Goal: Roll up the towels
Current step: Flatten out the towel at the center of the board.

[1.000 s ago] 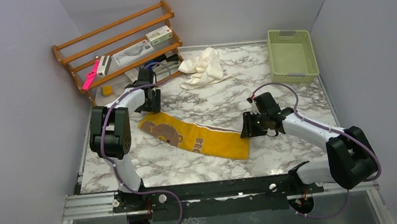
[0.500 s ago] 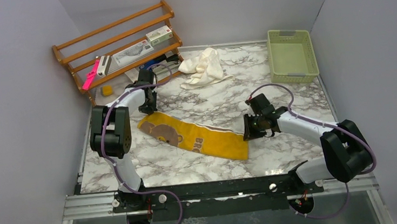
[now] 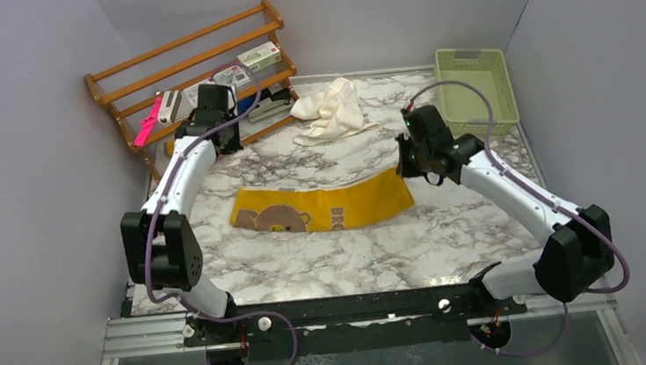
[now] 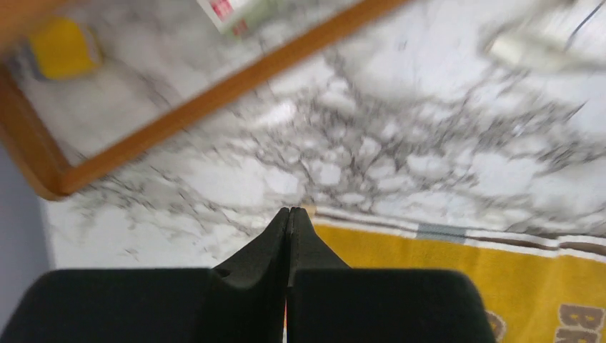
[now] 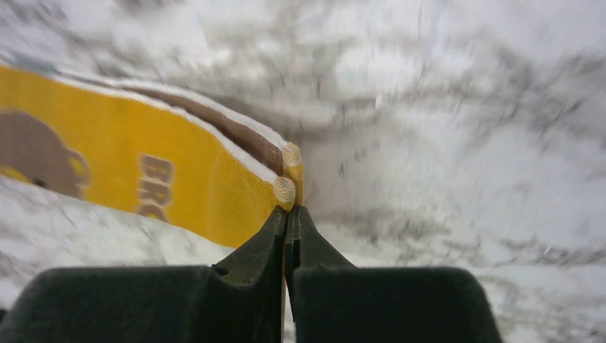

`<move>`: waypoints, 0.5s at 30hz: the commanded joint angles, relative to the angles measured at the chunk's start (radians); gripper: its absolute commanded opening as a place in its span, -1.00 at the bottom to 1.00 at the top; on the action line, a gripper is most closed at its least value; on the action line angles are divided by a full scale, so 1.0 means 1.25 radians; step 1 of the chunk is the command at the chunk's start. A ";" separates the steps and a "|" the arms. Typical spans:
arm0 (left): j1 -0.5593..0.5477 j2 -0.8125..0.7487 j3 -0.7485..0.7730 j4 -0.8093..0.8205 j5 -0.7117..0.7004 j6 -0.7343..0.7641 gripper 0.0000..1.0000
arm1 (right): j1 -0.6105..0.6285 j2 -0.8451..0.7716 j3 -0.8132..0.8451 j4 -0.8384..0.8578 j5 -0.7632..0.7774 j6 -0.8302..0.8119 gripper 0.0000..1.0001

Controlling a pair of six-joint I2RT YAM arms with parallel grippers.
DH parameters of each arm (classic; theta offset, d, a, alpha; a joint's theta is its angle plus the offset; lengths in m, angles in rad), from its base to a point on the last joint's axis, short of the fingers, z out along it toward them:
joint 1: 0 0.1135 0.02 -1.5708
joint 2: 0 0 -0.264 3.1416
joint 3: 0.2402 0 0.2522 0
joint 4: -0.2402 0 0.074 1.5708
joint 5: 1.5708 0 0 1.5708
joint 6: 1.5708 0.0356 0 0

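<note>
The mustard-yellow towel [image 3: 322, 207] with a brown bear print lies spread across the middle of the marble table [image 3: 447, 233], almost crosswise. My right gripper [image 3: 406, 168] is shut on its right far corner [image 5: 286, 187], which is folded up at the tips [image 5: 288, 211] and shows its brown side. My left gripper [image 3: 226, 147] is shut and sits above the towel's left far corner. In the left wrist view that corner [image 4: 309, 211] shows just past the tips [image 4: 289, 211], and no cloth shows between the jaws. The cream towel [image 3: 328, 110] lies crumpled at the back.
A wooden rack [image 3: 195, 66] stands at the back left with boxes [image 3: 258, 57] and a pink item [image 3: 145, 127] on it. Its lower rail [image 4: 214, 100] is close to my left gripper. A yellow block [image 3: 173, 147] sits under it. A pale green basket [image 3: 448, 92] stands back right.
My right gripper shut on the yellow towel's right end and swung it toward the back, turning the towel from diagonal to crosswise. My left gripper shut and moved up toward the rack.
</note>
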 commanded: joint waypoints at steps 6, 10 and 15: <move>0.016 -0.107 0.189 0.003 0.027 -0.032 -1.00 | -0.004 0.108 0.390 -0.026 0.213 -0.108 -0.99; 0.016 -0.115 0.047 0.006 0.097 -0.071 -0.59 | -0.052 0.094 0.277 -0.004 0.188 -0.100 -0.99; -0.001 -0.122 -0.184 0.103 0.225 -0.152 0.11 | -0.133 0.063 0.173 0.041 0.080 -0.077 -0.99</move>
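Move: The right hand holds the towel's far right corner; the towel's middle lies about 18 cm to its left, 3 cm ahead and 9 cm below, and its left end some 37 cm left and 6 cm ahead. From that hand the white towel is about 31 cm ahead, 14 cm left, the green basket 33 cm ahead, 21 cm right. The shut left hand is above the loose left end, which lies 12 cm below and 5 cm back. Keeping its pinch on the towel corner, the right hand swings it forward about 10 cm while rising some 14 cm, then sinks roughly half that and drifts right. The left hand, shut without the towel, rises about 16 cm and drops back some 10, opening nearly halfway over bare board. Both tip their fingers up about 25 degrees, then partly down again. ##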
